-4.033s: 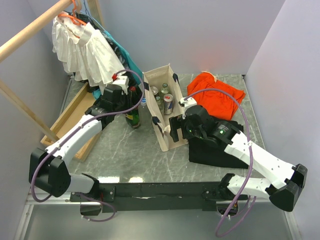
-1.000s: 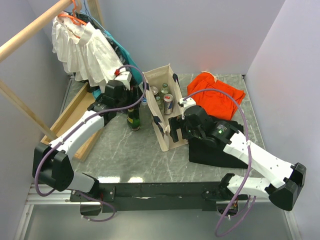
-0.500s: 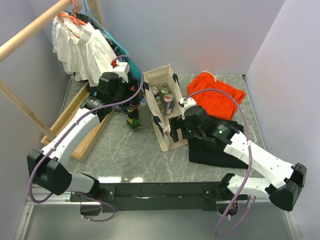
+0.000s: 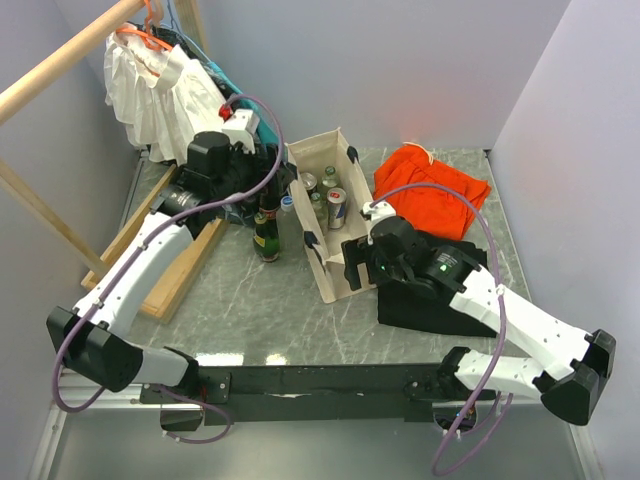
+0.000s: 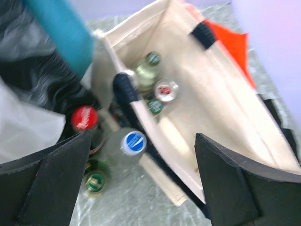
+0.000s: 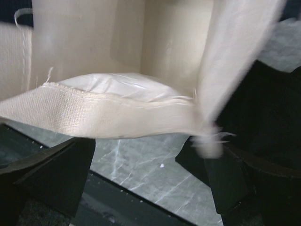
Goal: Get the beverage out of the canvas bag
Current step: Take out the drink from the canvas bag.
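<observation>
The beige canvas bag (image 4: 335, 262) stands open mid-table, its black strap handle (image 5: 125, 88) on the left wall. Inside it are beverages: a silver can (image 5: 165, 90) and green-capped bottles (image 5: 153, 58). Three bottles stand outside on its left: a blue-capped clear one (image 5: 134, 141), a red-capped one (image 5: 84, 117) and a green-capped one (image 5: 95, 181). My left gripper (image 5: 143, 136) hovers open above these, holding nothing (image 4: 270, 190). My right gripper (image 6: 138, 148) is at the bag's front right corner (image 4: 352, 262), jaws wide, with the bag's rim (image 6: 103, 115) lying across just beyond its fingertips.
An orange cloth (image 4: 430, 185) lies at the back right. A black pad (image 4: 430, 300) sits under my right arm. A wooden rack (image 4: 150, 240) with hanging white shirt (image 4: 165, 95) and teal garment (image 5: 61, 33) crowds the left side.
My left gripper has opened, let go of the dark green bottle beside the bag, and lifted up and back. My right gripper has barely moved at the bag's corner.
</observation>
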You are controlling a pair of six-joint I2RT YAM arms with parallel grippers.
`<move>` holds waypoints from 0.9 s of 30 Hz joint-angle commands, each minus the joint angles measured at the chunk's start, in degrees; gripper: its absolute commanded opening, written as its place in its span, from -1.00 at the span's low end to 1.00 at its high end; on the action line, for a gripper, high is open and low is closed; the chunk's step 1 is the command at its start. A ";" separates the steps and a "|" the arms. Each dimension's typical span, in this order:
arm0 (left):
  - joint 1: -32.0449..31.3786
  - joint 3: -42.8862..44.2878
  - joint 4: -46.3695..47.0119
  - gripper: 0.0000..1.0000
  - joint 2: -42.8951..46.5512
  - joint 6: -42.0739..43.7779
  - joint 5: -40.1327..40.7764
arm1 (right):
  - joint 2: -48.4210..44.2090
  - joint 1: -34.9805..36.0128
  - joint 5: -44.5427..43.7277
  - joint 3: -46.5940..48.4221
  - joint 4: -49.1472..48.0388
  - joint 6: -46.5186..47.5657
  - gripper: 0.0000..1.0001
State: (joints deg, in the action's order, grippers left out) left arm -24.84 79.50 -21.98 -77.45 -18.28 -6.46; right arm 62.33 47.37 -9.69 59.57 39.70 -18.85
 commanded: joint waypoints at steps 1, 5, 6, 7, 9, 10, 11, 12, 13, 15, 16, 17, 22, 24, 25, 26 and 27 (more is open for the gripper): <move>-0.47 6.09 0.89 0.93 -0.86 -0.79 -6.19 | -2.29 0.53 0.02 0.80 2.39 -0.92 1.00; -2.05 9.43 -0.26 0.93 -3.40 0.26 -7.25 | -2.73 0.79 -0.50 2.39 3.71 -1.18 1.00; -2.49 11.09 -0.96 0.93 -3.84 0.96 -7.34 | -3.08 0.79 -0.68 2.83 4.24 -1.19 1.00; -2.93 11.98 -1.48 0.93 -4.37 1.40 -7.43 | -3.43 0.88 -0.76 3.61 4.24 -1.19 1.00; -4.16 14.43 -2.71 0.93 -6.04 2.28 -7.69 | -4.57 0.88 -1.38 4.67 4.42 -1.01 1.00; -4.51 15.15 -2.89 0.93 -6.66 2.46 -7.69 | -4.75 0.96 -2.08 5.98 4.50 -0.75 1.00; -5.12 15.85 -3.16 0.93 -7.71 2.64 -7.60 | -5.37 0.88 -2.26 6.60 4.59 -0.49 1.00; -5.39 17.25 -3.42 0.93 -8.24 2.90 -7.78 | -5.55 0.96 -2.78 7.22 4.42 -0.31 1.00; -5.92 17.96 -4.12 0.93 -8.85 3.08 -8.04 | -5.63 0.96 -3.31 8.44 4.42 0.13 1.00; -6.45 19.97 -4.91 0.93 -10.61 3.86 -8.57 | -5.64 0.97 -3.75 10.03 3.89 0.83 1.00; -6.97 20.60 -5.70 0.93 -11.31 4.04 -8.40 | -5.55 0.96 -4.10 10.47 3.72 1.27 1.00; -7.24 21.04 -5.88 0.93 -12.36 4.31 -8.22 | -5.11 1.05 -4.98 11.00 3.37 1.53 1.00; -8.56 22.54 -6.50 0.93 -14.83 4.40 -5.15 | -3.71 0.96 -8.49 12.06 1.61 3.82 1.00; -8.82 22.36 -6.24 0.93 -15.45 4.48 -4.88 | -2.30 0.97 -10.51 12.15 0.47 4.43 1.00; -9.08 22.27 -6.06 0.93 -15.45 4.40 -4.44 | -1.95 0.96 -11.04 12.23 0.03 4.96 1.00; -9.26 22.19 -5.89 0.93 -15.54 4.31 -4.27 | -0.90 1.05 -11.66 12.24 -0.67 5.14 1.00; -9.35 22.01 -5.71 0.93 -15.54 4.40 -4.18 | -0.28 1.05 -12.62 12.41 -0.94 5.23 1.00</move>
State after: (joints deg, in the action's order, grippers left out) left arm -33.54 99.44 -28.62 -93.34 -15.05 -12.05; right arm 59.79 47.88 -17.26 69.45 42.30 -15.70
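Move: Lying to the right of the empty left hand, the nearer green-capped bottle in the canvas bag is about 5 cm across, 3 cm back and 21 cm below. The small can stands some 4 cm right of that bottle, level with it; outside the bag, the water bottle is about 8 cm back and 2 cm left of the hand. From the right hand, the green-capped bottle is roughly 14 cm ahead, 7 cm left and 9 cm down. Swinging about 10 cm to the right, the left hand goes from beside the bag to over its opening, first arching up 4–5 cm, then sinking some 3 cm, while turning about 15 degrees clockwise with fingers kept wide open. The open right hand eases back a centimetre, then rises about 8 cm away from the bag's near rim and tips its fingers up a little. ##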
